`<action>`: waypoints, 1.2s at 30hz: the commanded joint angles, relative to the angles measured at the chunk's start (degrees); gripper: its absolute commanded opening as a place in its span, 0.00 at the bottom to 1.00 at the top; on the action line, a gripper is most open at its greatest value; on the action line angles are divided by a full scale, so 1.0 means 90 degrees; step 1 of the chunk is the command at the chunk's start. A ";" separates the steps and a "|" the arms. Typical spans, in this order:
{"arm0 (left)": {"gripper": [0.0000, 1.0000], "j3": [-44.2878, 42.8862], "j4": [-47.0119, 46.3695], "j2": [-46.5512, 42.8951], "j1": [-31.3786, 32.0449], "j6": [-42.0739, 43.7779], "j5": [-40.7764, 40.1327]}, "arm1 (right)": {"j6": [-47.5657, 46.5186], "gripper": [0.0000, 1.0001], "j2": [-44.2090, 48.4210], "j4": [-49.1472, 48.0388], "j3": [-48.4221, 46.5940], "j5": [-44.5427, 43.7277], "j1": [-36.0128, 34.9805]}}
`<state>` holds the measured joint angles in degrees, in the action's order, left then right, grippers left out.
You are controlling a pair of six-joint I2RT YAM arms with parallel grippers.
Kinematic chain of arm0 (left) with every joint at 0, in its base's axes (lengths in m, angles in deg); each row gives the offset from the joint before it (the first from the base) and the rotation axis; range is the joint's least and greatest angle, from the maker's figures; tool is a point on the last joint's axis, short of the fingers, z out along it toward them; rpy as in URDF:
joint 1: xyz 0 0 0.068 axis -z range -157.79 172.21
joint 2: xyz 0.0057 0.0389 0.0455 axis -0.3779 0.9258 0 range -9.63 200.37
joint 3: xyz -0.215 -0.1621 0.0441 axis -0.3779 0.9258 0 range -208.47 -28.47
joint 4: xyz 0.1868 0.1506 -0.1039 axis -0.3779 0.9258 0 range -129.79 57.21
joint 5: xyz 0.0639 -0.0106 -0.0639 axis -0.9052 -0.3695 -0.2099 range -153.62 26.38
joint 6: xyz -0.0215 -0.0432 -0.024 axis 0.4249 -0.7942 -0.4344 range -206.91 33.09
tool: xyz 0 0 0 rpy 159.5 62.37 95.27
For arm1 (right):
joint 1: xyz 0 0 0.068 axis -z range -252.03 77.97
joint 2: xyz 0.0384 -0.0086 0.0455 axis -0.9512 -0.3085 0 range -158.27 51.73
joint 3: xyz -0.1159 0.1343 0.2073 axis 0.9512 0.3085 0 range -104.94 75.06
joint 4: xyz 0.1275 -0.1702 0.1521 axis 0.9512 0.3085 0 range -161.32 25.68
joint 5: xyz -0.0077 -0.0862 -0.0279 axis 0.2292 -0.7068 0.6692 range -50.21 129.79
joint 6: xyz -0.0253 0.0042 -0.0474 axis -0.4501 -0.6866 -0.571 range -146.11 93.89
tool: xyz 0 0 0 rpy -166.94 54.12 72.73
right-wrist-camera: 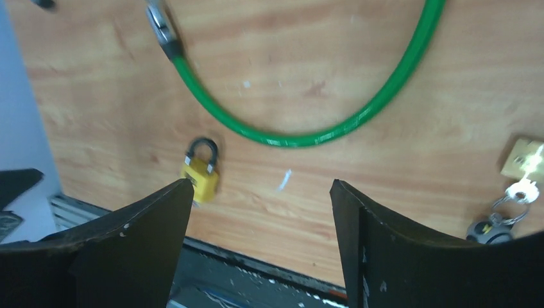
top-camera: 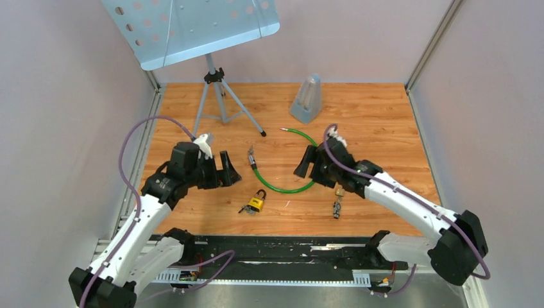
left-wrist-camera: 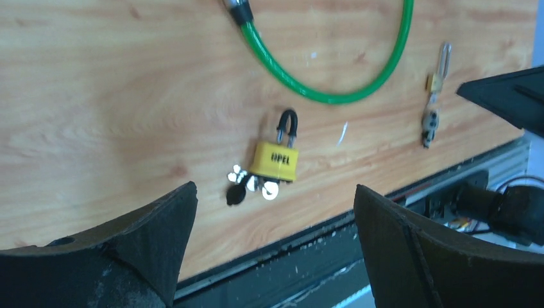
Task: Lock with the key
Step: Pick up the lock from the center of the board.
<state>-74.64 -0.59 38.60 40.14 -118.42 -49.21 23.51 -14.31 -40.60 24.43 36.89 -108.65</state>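
Observation:
A yellow padlock point(top-camera: 258, 201) point(left-wrist-camera: 276, 159) point(right-wrist-camera: 200, 173) lies flat on the wooden table with its black shackle pointing away from the near edge. A bunch of keys point(top-camera: 246, 209) point(left-wrist-camera: 250, 185) lies at its bottom end. A small brass padlock point(top-camera: 340, 192) point(right-wrist-camera: 523, 160) with a key ring point(top-camera: 337, 208) point(right-wrist-camera: 507, 215) lies further right, under the right arm. My left gripper point(top-camera: 229, 172) point(left-wrist-camera: 274, 192) hovers open, left of and above the yellow padlock. My right gripper point(top-camera: 308, 165) point(right-wrist-camera: 260, 186) hovers open to the padlock's upper right, nothing between its fingers.
A green cable point(top-camera: 282, 186) point(left-wrist-camera: 359, 90) point(right-wrist-camera: 333, 131) curves across the table between the grippers. A music stand on a tripod point(top-camera: 215, 90) stands at the back left, a grey wedge-shaped object point(top-camera: 308, 99) at the back. A black rail point(top-camera: 276, 253) runs along the near edge.

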 commanded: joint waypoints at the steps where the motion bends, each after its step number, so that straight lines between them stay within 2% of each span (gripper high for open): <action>1: 0.98 0.0525 -0.0395 -0.0560 0.0707 -0.0710 -0.0523 | 0.0416 0.78 -0.0372 -0.0374 0.0422 -0.0444 -0.1139; 4: 0.97 0.0897 -0.0459 -0.0964 0.0890 -0.0861 -0.0837 | 0.0370 0.75 -0.0722 -0.1077 0.0626 -0.0157 -0.1885; 9: 0.98 0.0979 -0.0042 -0.1569 0.0898 -0.0767 -0.1238 | -0.0015 0.57 -0.1551 -0.2237 0.0562 0.0196 -0.2384; 14: 0.99 0.0746 0.0091 -0.1796 0.0899 -0.0703 -0.1322 | -0.1093 0.56 -0.2323 -0.2349 -0.0047 0.0176 -0.2398; 22: 1.00 0.0467 0.0116 -0.1535 0.0898 -0.0797 -0.1450 | -0.1955 0.59 -0.2820 -0.3048 0.0005 0.1641 -0.1887; 29: 1.00 0.0397 0.0072 -0.1258 0.0898 -0.1011 -0.1446 | -0.2959 0.56 -0.3112 -0.3783 0.0148 0.2319 -0.1592; 32: 1.00 0.0273 0.0154 -0.1115 0.0898 -0.0988 -0.1427 | -0.3106 0.53 -0.3188 -0.4237 0.0288 0.3248 -0.1163; 36: 1.00 0.0053 0.0345 -0.0950 0.0898 -0.0853 -0.1441 | -0.3418 0.54 -0.3246 -0.4846 0.0548 0.4224 -0.0733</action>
<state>-70.40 1.75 29.33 48.01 -126.31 -61.43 -2.06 -42.82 -75.09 27.79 63.73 -118.58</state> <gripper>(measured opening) 0.997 0.536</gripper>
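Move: The yellow lock lies about 17 cm to the left of my right hand, 7 cm back and some 13 cm below. Its keys are at the lock's back left corner. The green cable's near bend is about 8 cm left of this hand and 3 cm back, and the brass lock with keyring 7 cm right and 8 cm back. From my left hand the yellow lock is about 8 cm right, 5 cm back, 16 cm below. I sweep my right hand about 13 cm left and 9 cm down towards the yellow lock, drawing back some 8 cm at first, then easing about half of that forward again as the hand swings some 45 degrees counter-clockwise. Its fingers narrow partway but stay open, not yet at the lock. My empty left hand pulls back roughly 3 cm, dipping and rising again, still open. ##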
